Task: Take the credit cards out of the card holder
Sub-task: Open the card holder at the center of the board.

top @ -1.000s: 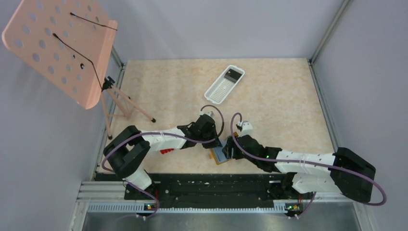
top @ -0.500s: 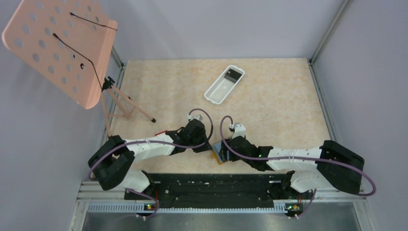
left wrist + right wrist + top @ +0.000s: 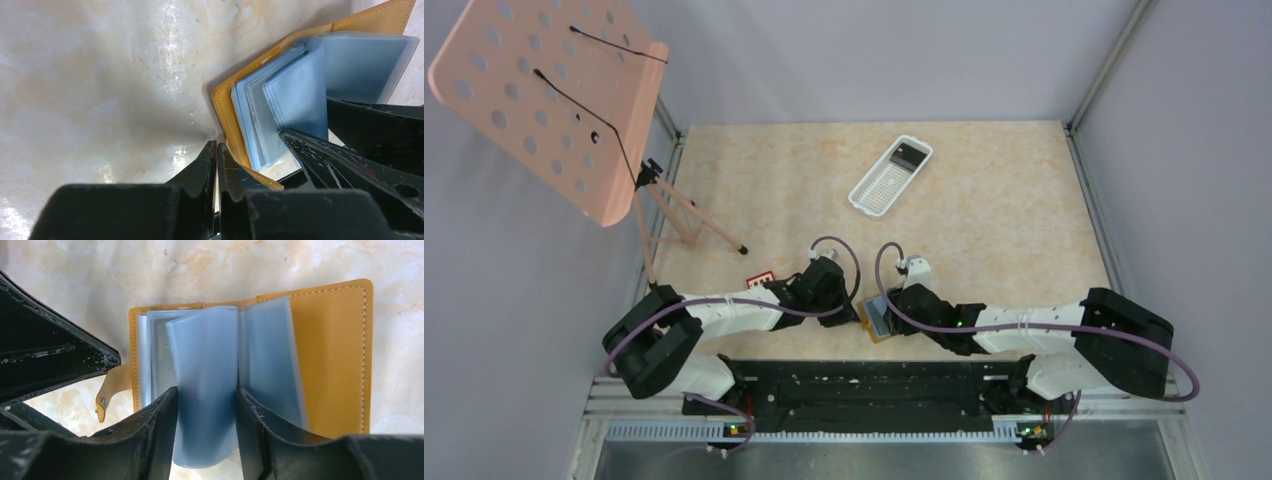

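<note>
The tan card holder (image 3: 881, 324) lies open on the table near the front edge, also in the left wrist view (image 3: 222, 107) and the right wrist view (image 3: 335, 355). Its blue-grey inner sleeves fan upward. A greyish card (image 3: 159, 347) shows through one sleeve. My right gripper (image 3: 889, 306) (image 3: 206, 391) has a finger on each side edge of one raised sleeve panel (image 3: 205, 355), which bows between them. My left gripper (image 3: 852, 312) (image 3: 216, 145) is shut at the holder's left edge, beside its tab (image 3: 107, 390), with nothing visibly between the fingers.
A white slotted tray (image 3: 884, 185) with a dark item lies at the back. A pink perforated stand (image 3: 549, 95) on tripod legs stands at the back left. A small red-and-white object (image 3: 759, 281) lies behind the left arm. A black rail (image 3: 864, 385) runs along the front.
The left arm has drawn back toward the front edge and a little left. The left gripper has come to the holder's left edge. The red-and-white object now shows beside the left arm.
</note>
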{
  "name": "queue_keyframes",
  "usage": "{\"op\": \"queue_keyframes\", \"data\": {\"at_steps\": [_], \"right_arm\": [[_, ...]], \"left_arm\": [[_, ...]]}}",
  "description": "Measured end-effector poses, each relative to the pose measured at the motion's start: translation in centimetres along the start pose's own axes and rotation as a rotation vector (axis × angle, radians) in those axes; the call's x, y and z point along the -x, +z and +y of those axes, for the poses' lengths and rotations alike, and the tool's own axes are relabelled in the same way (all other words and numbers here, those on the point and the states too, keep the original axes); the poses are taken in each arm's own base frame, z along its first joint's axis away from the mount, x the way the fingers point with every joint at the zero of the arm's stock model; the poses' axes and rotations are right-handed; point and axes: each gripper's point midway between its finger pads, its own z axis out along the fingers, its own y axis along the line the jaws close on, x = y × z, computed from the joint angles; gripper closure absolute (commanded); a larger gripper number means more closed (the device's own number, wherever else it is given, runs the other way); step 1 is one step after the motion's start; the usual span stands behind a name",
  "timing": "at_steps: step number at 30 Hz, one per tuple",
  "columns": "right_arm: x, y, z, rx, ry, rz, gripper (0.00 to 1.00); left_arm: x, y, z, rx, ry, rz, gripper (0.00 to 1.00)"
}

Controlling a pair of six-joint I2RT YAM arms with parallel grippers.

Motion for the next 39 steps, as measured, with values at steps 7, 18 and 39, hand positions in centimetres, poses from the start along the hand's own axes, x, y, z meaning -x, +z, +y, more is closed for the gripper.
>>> {"op": "queue_keyframes", "data": {"at_steps": [7,18,39], "right_arm": [[-0.1,0.0,0.1,0.004,0.021,0.000,0.67],[-0.1,-0.5,0.6,0.051,0.093,-0.018,0.74],[0.9,-1.4,1.8,0.132,0.212,-0.072,0.76]], "left_arm": [[0.4,-0.6,-0.3,-0.009,0.003,-0.024,0.91],[3.2,-3.2,-3.0,-0.048,0.036,-0.124,0.90],[1.4,0.3,-3.9,-0.075,0.049,-0.021,0.92]]}}
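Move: The blue sleeves of the open card holder stand between the right hand's open fingertips, level with them. From the left hand, whose shut tips are at the holder's left edge, the sleeves are some 7 cm right and level ahead. The holder's left pocket lies about 4 cm right of the left hand and 1 cm below; the red calculator is about 18 cm left of that hand, 5 cm farther out and 2 cm lower. Right fingers pinch the blue sleeves; the left hand rises about 6 cm, then sinks rightward over the left pocket. ##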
